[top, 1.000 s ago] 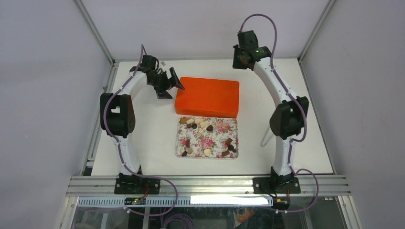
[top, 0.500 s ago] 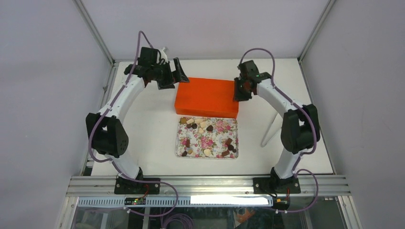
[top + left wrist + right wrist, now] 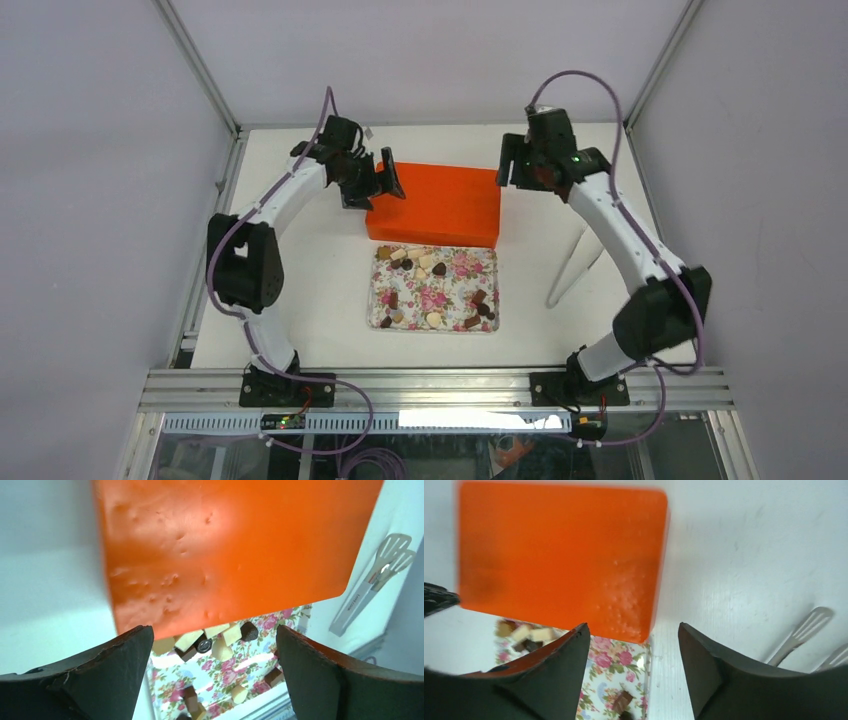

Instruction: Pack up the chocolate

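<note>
The chocolate (image 3: 420, 262) lies as small dark brown and cream pieces scattered on a flower-print tray (image 3: 455, 300) in mid-table. Directly behind the tray sits a closed orange box (image 3: 435, 205). My left gripper (image 3: 372, 188) is open at the box's left end, nothing between its fingers. In the left wrist view the box (image 3: 225, 555) fills the top, with chocolate (image 3: 220, 635) on the tray (image 3: 250, 677) beyond the open gripper (image 3: 215, 672). My right gripper (image 3: 512, 172) hovers open at the box's right end. The right wrist view shows the box (image 3: 559, 555), the tray (image 3: 619, 672) and the empty gripper (image 3: 634, 667).
Metal tongs (image 3: 570, 270) lie on the white table right of the tray, also seen in the left wrist view as tongs (image 3: 370, 585) and in the right wrist view as tongs (image 3: 799, 635). Grey walls and a metal frame enclose the table.
The right gripper has swung in to the box's right end and its jaws have opened. The left gripper has shifted right, onto the box's left end, staying open.
</note>
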Action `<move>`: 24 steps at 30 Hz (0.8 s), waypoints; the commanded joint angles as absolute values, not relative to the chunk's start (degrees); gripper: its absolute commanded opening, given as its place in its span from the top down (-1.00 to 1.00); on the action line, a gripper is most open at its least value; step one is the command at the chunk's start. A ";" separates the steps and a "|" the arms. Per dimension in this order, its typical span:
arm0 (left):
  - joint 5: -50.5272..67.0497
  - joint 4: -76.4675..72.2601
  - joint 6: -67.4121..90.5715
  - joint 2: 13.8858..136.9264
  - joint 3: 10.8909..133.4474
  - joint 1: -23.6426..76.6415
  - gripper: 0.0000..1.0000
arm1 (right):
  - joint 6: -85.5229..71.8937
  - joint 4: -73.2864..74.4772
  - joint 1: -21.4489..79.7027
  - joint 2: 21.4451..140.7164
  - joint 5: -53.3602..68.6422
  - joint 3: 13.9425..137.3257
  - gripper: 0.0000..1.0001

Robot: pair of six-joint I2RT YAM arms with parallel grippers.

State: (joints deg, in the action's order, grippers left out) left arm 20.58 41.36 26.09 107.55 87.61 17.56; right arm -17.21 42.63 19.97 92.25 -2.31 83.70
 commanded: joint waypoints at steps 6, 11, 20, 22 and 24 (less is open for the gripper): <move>-6.38 51.13 22.41 82.53 93.51 14.77 -0.98 | -16.50 37.06 19.52 65.56 -22.74 79.23 -0.80; -8.46 55.90 24.43 75.42 84.38 11.95 -0.98 | -19.40 37.74 19.18 56.79 -32.68 69.21 -0.93; -16.23 56.24 26.54 65.02 74.45 11.95 -0.98 | -24.31 37.82 19.06 51.04 -43.03 64.56 -0.98; -16.66 56.34 26.59 64.33 74.69 11.95 -0.98 | -24.66 38.15 19.06 51.79 -42.30 65.52 -0.98; -17.85 56.34 26.78 63.46 75.02 11.95 -0.98 | -25.44 39.39 19.05 52.52 -42.02 66.56 -0.98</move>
State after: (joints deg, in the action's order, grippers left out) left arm -13.52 58.06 26.15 68.01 73.32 11.66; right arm -22.52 40.95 19.27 52.58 -38.96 63.59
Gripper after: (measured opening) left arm 0.991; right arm 0.990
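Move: The closed orange chocolate box is the main thing. Its middle lies about 11 cm right of my left hand, some 3 cm ahead and 6 cm below. From my right hand it lies about 16 cm left, 3 cm ahead and 12 cm below. The flowered tray's middle is some 17 cm nearer me than the box's. From my right hand, the tongs lie roughly 14 cm right, 12 cm back and 15 cm below. I clear both hands off the closed box in high arcs. My left hand, still wide open and empty, shoots up about 20 cm, swings left and back, then sinks by half that. My right hand mirrors it, going up, right and back, then partly down to end high above the tongs, its fingers spreading fully and its wrist turning clockwise. ##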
